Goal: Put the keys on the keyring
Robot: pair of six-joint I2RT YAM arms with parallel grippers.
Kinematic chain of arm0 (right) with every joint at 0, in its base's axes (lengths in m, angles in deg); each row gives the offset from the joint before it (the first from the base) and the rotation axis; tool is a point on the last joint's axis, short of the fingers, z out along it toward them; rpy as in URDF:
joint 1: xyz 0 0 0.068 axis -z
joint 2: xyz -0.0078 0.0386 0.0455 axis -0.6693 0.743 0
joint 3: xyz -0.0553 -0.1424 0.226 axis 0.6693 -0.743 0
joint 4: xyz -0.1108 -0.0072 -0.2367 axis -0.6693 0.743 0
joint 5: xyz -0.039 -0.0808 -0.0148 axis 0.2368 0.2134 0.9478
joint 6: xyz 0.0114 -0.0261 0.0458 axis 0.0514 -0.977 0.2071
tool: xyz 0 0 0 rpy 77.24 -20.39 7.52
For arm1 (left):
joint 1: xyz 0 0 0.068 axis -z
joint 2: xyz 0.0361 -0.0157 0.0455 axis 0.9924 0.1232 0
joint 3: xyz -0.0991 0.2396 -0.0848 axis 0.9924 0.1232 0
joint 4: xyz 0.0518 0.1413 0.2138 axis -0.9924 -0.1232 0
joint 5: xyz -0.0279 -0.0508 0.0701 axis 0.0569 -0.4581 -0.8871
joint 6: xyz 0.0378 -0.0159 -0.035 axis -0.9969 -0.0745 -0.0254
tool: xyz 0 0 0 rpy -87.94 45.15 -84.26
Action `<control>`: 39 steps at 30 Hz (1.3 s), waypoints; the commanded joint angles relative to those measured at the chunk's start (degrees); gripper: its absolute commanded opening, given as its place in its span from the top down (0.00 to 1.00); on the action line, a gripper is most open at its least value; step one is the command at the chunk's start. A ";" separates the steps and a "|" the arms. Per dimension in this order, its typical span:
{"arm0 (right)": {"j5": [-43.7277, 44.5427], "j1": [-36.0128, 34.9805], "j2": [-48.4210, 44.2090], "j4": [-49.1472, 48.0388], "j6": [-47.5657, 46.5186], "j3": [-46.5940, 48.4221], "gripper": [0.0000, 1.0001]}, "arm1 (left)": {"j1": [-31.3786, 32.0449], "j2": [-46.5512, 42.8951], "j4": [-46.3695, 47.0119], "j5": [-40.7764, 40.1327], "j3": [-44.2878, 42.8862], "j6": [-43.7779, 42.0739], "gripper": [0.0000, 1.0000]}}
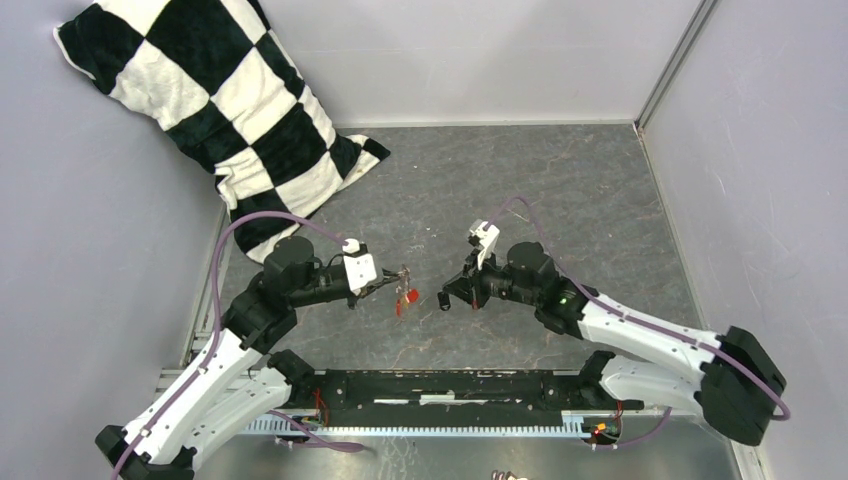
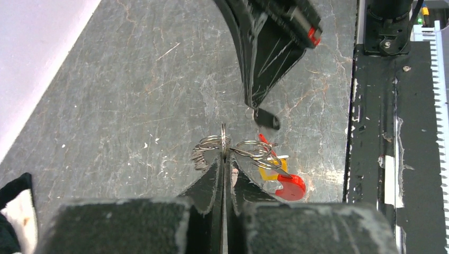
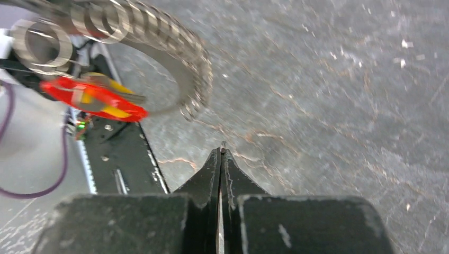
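Note:
My left gripper (image 1: 388, 281) (image 2: 224, 157) is shut on the keyring (image 2: 224, 136), a thin metal loop seen edge-on above the fingertips. Smaller rings (image 2: 253, 151) hang from it, with a red-headed key (image 2: 289, 187) and a yellow-headed key (image 2: 269, 173). My right gripper (image 1: 447, 296) (image 3: 222, 154) is shut on the black-headed key (image 2: 266, 119). It hangs to the right of the keyring and lower, a little apart from it. In the right wrist view only a thin silvery edge (image 3: 223, 144) shows at the tips. The ring bunch (image 3: 180, 53) and red key (image 3: 90, 98) are blurred at top left there.
A black-and-white checkered pillow (image 1: 220, 110) leans in the far left corner. A black rail (image 1: 450, 385) (image 2: 370, 132) runs along the near edge between the arm bases. Grey walls close in the left, back and right sides.

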 commanded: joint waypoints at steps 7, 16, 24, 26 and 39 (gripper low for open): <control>-9.25 -0.13 -7.51 0.61 -0.21 3.77 0.99 | 0.13 0.33 3.29 0.90 0.33 3.99 0.98; -15.19 -0.14 -7.14 -6.29 4.67 7.70 1.00 | 0.12 -1.23 2.96 4.70 0.83 1.24 0.98; -19.59 -0.14 -5.52 -10.78 7.99 11.02 1.00 | 0.11 -2.62 3.93 7.02 1.29 1.46 0.98; -20.34 -0.15 -4.78 -12.14 8.92 11.40 1.00 | 0.13 -2.37 4.38 7.27 0.99 2.38 0.98; -21.35 -0.16 -3.26 -15.38 11.27 11.51 0.99 | 0.11 -1.67 7.99 8.15 -0.74 8.39 0.98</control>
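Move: My right hand already pinches the black-fobbed key. The keyring it is going to, held in my left fingertips, lies about 8 cm to its left, 2 cm back and some 9 cm higher. The red and yellow keys hang from that ring about 6 cm back from my right hand, 7 cm to its left and 6 cm above it. From my left hand the black key is about 7 cm to the right, 1 cm ahead and 12 cm below. I raise my right hand about 14 cm towards the keyring, drawing back some 5 cm, then closing in to the left as well. My shut fingers swing from slanting downward to roughly level, turning counter-clockwise, and keep hold of the black key's small ring. My left hand keeps its pinch on the keyring, first dipping slightly, then easing back about 2 cm and up. ##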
